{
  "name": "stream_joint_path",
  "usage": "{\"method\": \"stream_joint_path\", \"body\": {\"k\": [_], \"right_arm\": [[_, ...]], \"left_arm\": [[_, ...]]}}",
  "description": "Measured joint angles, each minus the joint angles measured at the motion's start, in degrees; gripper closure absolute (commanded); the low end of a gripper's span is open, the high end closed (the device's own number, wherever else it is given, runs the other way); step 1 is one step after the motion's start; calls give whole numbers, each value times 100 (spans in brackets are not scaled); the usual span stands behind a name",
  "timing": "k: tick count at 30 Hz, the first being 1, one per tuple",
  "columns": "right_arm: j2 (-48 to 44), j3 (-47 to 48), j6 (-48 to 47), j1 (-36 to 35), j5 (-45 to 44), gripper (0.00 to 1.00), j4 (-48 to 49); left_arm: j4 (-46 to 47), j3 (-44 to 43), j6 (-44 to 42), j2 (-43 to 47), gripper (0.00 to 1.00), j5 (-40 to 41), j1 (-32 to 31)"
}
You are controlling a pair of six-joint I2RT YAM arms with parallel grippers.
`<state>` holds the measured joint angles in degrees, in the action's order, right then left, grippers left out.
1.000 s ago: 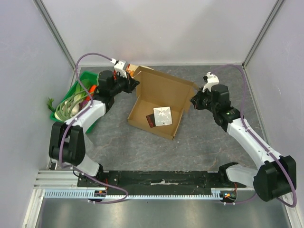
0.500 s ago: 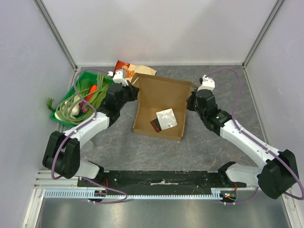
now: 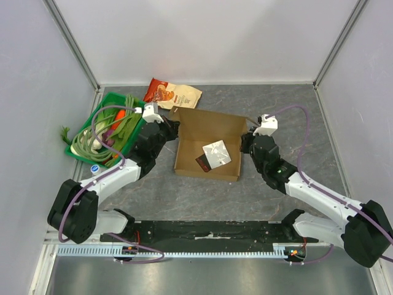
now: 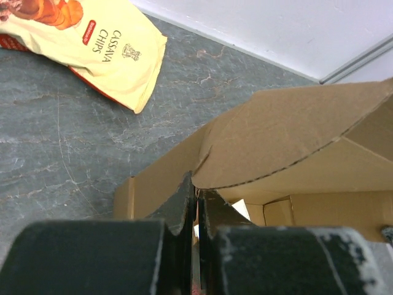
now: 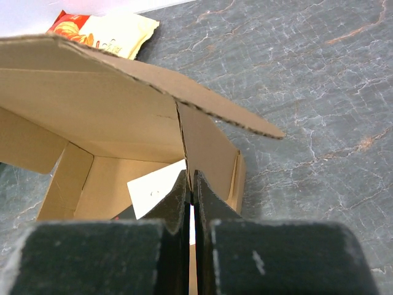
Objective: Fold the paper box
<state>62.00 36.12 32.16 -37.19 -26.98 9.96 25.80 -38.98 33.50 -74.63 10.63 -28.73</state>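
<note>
The paper box [image 3: 209, 126] is brown corrugated cardboard and lies in the middle of the table, its lid tilted forward over the open tray. A white packet [image 3: 215, 152] and a dark red packet [image 3: 201, 161] lie inside. My left gripper [image 3: 173, 128] is at the lid's left corner, shut on the lid's side flap [image 4: 202, 157]. At the lid's right corner, my right gripper [image 3: 244, 141] is shut on the other side flap [image 5: 202, 147]. In the wrist views the left gripper [image 4: 197, 187] and the right gripper [image 5: 191, 184] each pinch thin cardboard between their fingertips. The white packet [image 5: 156, 187] shows under the lid.
A cream-and-red snack bag [image 3: 175, 93] lies behind the box near the back wall. A green basket [image 3: 109, 98] of vegetables stands at the left, close to my left arm. Grey walls enclose the table on three sides.
Both grippers have drawn back toward the near edge with the lid's flaps, tipping the lid lower over the tray. The box has squared up, and the snack bag has come into full view.
</note>
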Motion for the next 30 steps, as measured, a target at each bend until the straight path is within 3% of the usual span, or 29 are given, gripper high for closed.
{"method": "stream_joint_path", "body": {"k": [11,25,30], "right_arm": [[-260,-485,-105,-450,-507,100,492],[-695,-1141,-258,-949,-909,100,981],[-1045,-1445,-258,-1045,-870,89,999]], "left_arm": [[-269,155,649,212,98,645,-369],[125,1025,717,741,98,901,-651],[463,1438,721,879,98,879,-680]]}}
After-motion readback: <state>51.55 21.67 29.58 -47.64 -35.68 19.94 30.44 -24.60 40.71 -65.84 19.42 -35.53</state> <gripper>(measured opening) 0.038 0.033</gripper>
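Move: Both grippers already hold the raised lid by its two near corners. The box's front wall, where the lid is going, has its middle about 13 cm back, 10 cm right and 13 cm below the left hand, and some 8 cm back, 12 cm left of the right hand and as far below. Inside the box, the white packet lies about 5 cm back and 14 cm right of the left hand; the dark card is roughly 8 cm back and 9 cm right of it. Keep both grippers shut on the lid's corners and draw them together back over the open box towards its front wall, about 5 cm each, at a steady pace. Sink as you come, the left hand by nearly 4 cm and the right by about 2 cm, with the wrists hardly turning. ##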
